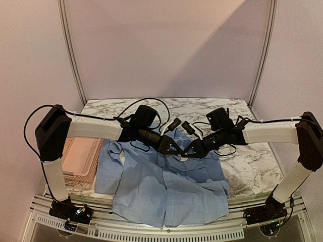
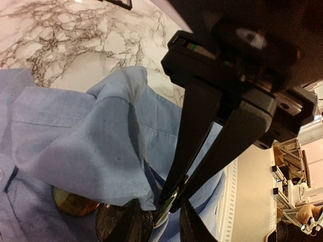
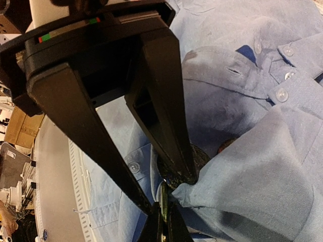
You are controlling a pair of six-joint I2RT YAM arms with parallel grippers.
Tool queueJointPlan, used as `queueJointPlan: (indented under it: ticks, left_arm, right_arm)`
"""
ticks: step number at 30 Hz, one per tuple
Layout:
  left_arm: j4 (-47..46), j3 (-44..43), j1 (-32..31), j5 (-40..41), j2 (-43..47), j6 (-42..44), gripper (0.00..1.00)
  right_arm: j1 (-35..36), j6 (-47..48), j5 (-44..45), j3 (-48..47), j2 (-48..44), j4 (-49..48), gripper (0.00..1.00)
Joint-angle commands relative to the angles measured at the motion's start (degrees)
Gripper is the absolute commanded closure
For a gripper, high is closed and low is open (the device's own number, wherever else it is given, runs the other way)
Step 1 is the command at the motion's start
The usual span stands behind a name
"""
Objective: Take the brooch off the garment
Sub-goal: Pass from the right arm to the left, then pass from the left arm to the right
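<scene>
The garment (image 1: 161, 186), a light blue buttoned shirt, lies spread on the marble table, and both arms meet over its collar. The brooch (image 3: 204, 156) is a dark glittery round piece partly under a fabric fold, also seen low in the left wrist view (image 2: 108, 224). My left gripper (image 2: 174, 197) is closing on the brooch's thin metallic rim. That rim shows edge-on in the right wrist view, at the bottom. My right gripper (image 3: 169, 191) is shut on that rim. From above, both grippers (image 1: 177, 149) (image 1: 193, 150) hide most of the brooch.
A pink plastic basket (image 1: 81, 156) sits on the table left of the shirt. Black cables (image 1: 151, 103) loop over the marble table (image 1: 252, 161) behind the arms. A slotted metal rail (image 1: 166, 232) runs along the near edge under the shirt hem.
</scene>
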State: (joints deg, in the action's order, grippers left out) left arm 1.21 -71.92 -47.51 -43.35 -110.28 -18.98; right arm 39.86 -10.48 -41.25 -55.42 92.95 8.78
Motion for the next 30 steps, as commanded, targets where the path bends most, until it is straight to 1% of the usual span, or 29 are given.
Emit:
queueJointPlan:
  ticks: [1, 6, 10, 14, 16, 17, 20, 21, 23, 25, 30]
  left_arm:
    - [-0.2, 0.0, -1.7, -0.9, -2.0, -0.4, 0.75]
    - [-0.2, -0.2, -1.8, -2.3, -2.5, -0.4, 0.85]
    - [-0.2, -0.4, -1.9, -3.7, -2.7, -0.2, 0.89]
    - [0.0, -0.7, -1.9, -4.2, -2.9, 0.3, 1.00]
    - [0.6, -0.7, -1.9, -4.0, -3.1, 0.7, 1.00]
    - [0.9, -0.8, -1.9, -3.8, -3.2, 0.9, 1.00]
    - [2.3, -1.2, -1.9, -2.8, -3.4, 1.7, 1.00]
    - [2.6, -1.4, -1.8, -2.6, -3.5, 1.8, 1.00]
    - [2.7, -1.4, -1.7, -2.2, -3.4, 1.9, 1.00]
    - [2.7, -1.3, -1.6, -1.8, -3.4, 1.8, 1.00]
    - [2.3, -1.3, -1.4, -1.7, -3.1, 1.2, 1.00]
  right_arm:
    - [0.6, -0.4, -2.0, 0.0, -2.1, -2.6, 1.00]
    - [0.7, -0.1, -2.2, -0.1, -1.9, -2.5, 1.00]
    - [0.7, 0.1, -1.8, -0.1, -2.1, -2.5, 1.00]
    - [0.6, 0.0, -0.1, 0.3, -2.3, -3.1, 0.95]
    - [0.6, -0.2, 1.1, 1.2, -2.5, -4.1, 0.90]
    - [0.6, -0.6, 1.8, 1.9, -2.8, -5.2, 0.84]
    - [0.5, -1.9, 4.4, 4.7, -4.6, -8.0, 0.62]
    - [0.4, -2.9, 5.4, 6.1, -5.2, -10.2, 0.56]
    - [0.2, -5.0, 6.5, 9.1, -7.0, -13.9, 0.48]
    - [0.3, -7.4, 8.0, 11.8, -9.5, -16.6, 0.42]
    - [0.5, -12.8, 14.0, 18.4, -13.4, -21.5, 0.36]
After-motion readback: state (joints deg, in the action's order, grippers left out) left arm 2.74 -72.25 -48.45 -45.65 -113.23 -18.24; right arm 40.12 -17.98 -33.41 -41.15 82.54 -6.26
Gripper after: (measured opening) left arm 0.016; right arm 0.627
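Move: The brooch is already in the right fingertips, its middle about 1 cm back of and 1 cm below that hand's point. From the left hand, whose part-open fingers straddle it, it lies roughly 1 cm back, 1 cm right and 1 cm down. From the left hand again, a dark badge sits some 2 cm ahead, level sideways and 2 cm down, a yellow badge about 5 cm ahead, 1 cm left and 3 cm down, and the shirt collar roughly 14 cm ahead, 2 cm left and 8 cm down. The brooch is pinched by the left fingers, which shut on its rim while the right hand still grips it almost motionless. Then the right fingers open wide, let go and back off about 2.5 cm to the right, turning some 10 degrees clockwise; the left, keeping its pinch, sinks around 2 cm and eases back a little. ##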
